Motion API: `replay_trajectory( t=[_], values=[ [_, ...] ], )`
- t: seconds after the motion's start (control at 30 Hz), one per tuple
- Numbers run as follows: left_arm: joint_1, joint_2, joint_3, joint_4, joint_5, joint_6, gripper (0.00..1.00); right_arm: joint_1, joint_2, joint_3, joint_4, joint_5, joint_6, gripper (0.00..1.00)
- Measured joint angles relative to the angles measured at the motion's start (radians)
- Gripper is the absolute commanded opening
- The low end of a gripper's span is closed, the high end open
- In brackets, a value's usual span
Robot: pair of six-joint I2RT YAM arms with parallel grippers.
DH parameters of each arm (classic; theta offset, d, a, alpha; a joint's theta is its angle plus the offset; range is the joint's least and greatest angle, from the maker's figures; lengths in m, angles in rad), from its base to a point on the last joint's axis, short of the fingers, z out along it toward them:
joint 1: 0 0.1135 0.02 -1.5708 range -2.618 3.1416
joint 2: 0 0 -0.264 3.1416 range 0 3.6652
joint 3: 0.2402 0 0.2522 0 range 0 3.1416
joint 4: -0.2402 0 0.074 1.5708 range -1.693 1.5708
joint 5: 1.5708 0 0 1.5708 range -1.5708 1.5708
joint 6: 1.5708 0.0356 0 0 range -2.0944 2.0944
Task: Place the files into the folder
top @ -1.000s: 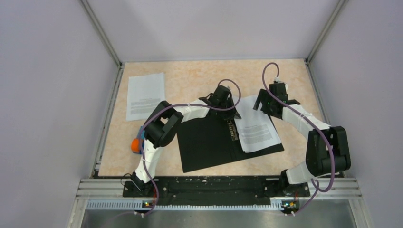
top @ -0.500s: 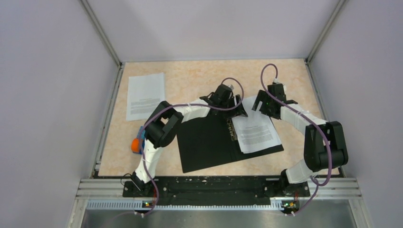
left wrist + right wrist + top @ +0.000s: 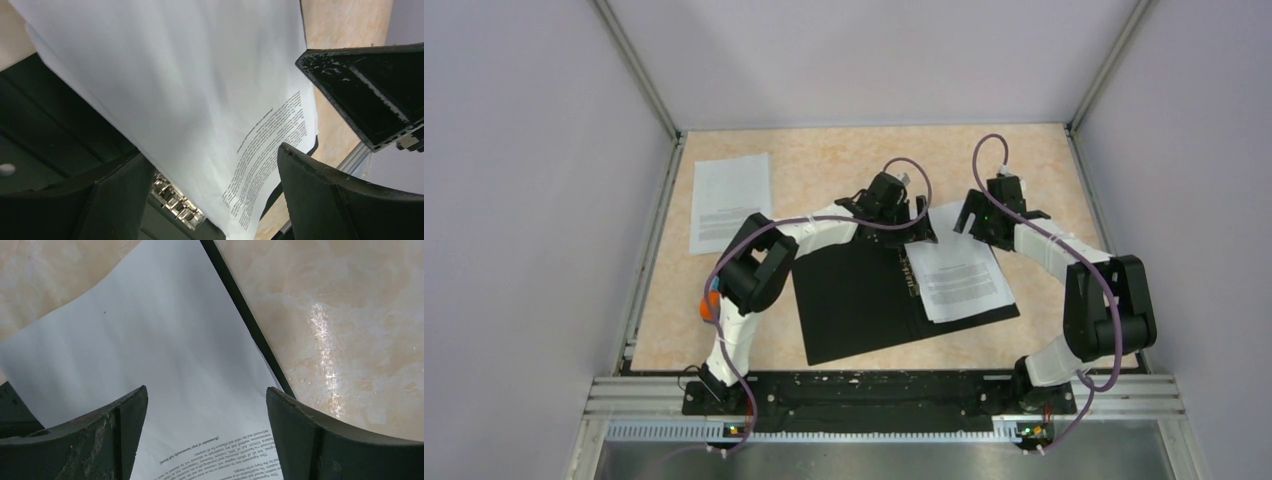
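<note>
The folder (image 3: 854, 300) lies open with its black inside up and its metal spine clip (image 3: 177, 202) showing. One white printed sheet (image 3: 959, 272) lies on its right half, overhanging the far edge. A second sheet (image 3: 730, 200) lies on the table at the far left. My left gripper (image 3: 916, 226) is open above the near sheet's far left corner (image 3: 190, 90), by the clip. My right gripper (image 3: 982, 215) is open just over the sheet's far edge (image 3: 165, 355), with the folder's black edge (image 3: 245, 315) beside it. Neither gripper holds anything.
A small orange-and-blue object (image 3: 711, 303) lies by the left arm's elbow, partly hidden. Grey walls and metal rails (image 3: 652, 250) close the table on three sides. The right gripper's black finger (image 3: 370, 95) shows close by in the left wrist view.
The left gripper has shifted a little left and back. The folder and the sheet on it have slid slightly left. The right elbow drew in, then held still.
</note>
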Motion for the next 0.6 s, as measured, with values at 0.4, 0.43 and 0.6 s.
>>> replay_trajectory(
  t=[0.4, 0.43, 0.6],
  values=[
    [0.103, -0.16, -0.09, -0.063, -0.075, 0.071, 0.95, 0.034, -0.034, 0.022, -0.002, -0.103, -0.002, 0.87],
    [0.141, -0.192, -0.112, -0.076, -0.087, 0.081, 0.95, 0.056, -0.033, 0.042, 0.002, -0.119, -0.003, 0.87],
    [0.406, -0.286, -0.145, -0.131, -0.171, 0.126, 0.96, 0.207, 0.048, 0.214, 0.074, -0.198, -0.005, 0.87]
  ],
)
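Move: The loose file page still outside the folder lies some 38 cm to the left of my left hand, about 4 cm farther out and some 4 cm below. Of that page, the toy car sits about 19 cm nearer my base. The filed pages are about 5 cm right of my left hand and 8 cm back; the folder's bare cover is about 14 cm left and 15 cm back. From my right hand the loose page is some 50 cm left and 4 cm farther out. I leave the filed pages with both hands open and sweep left toward the loose page, slowly at first, then fast. My left hand goes about 22 cm left, drifting forward and rising a little, turning counter-clockwise some 25 degrees. My right hand follows some 13 cm left, climbing about 8 cm and turning the same way. ##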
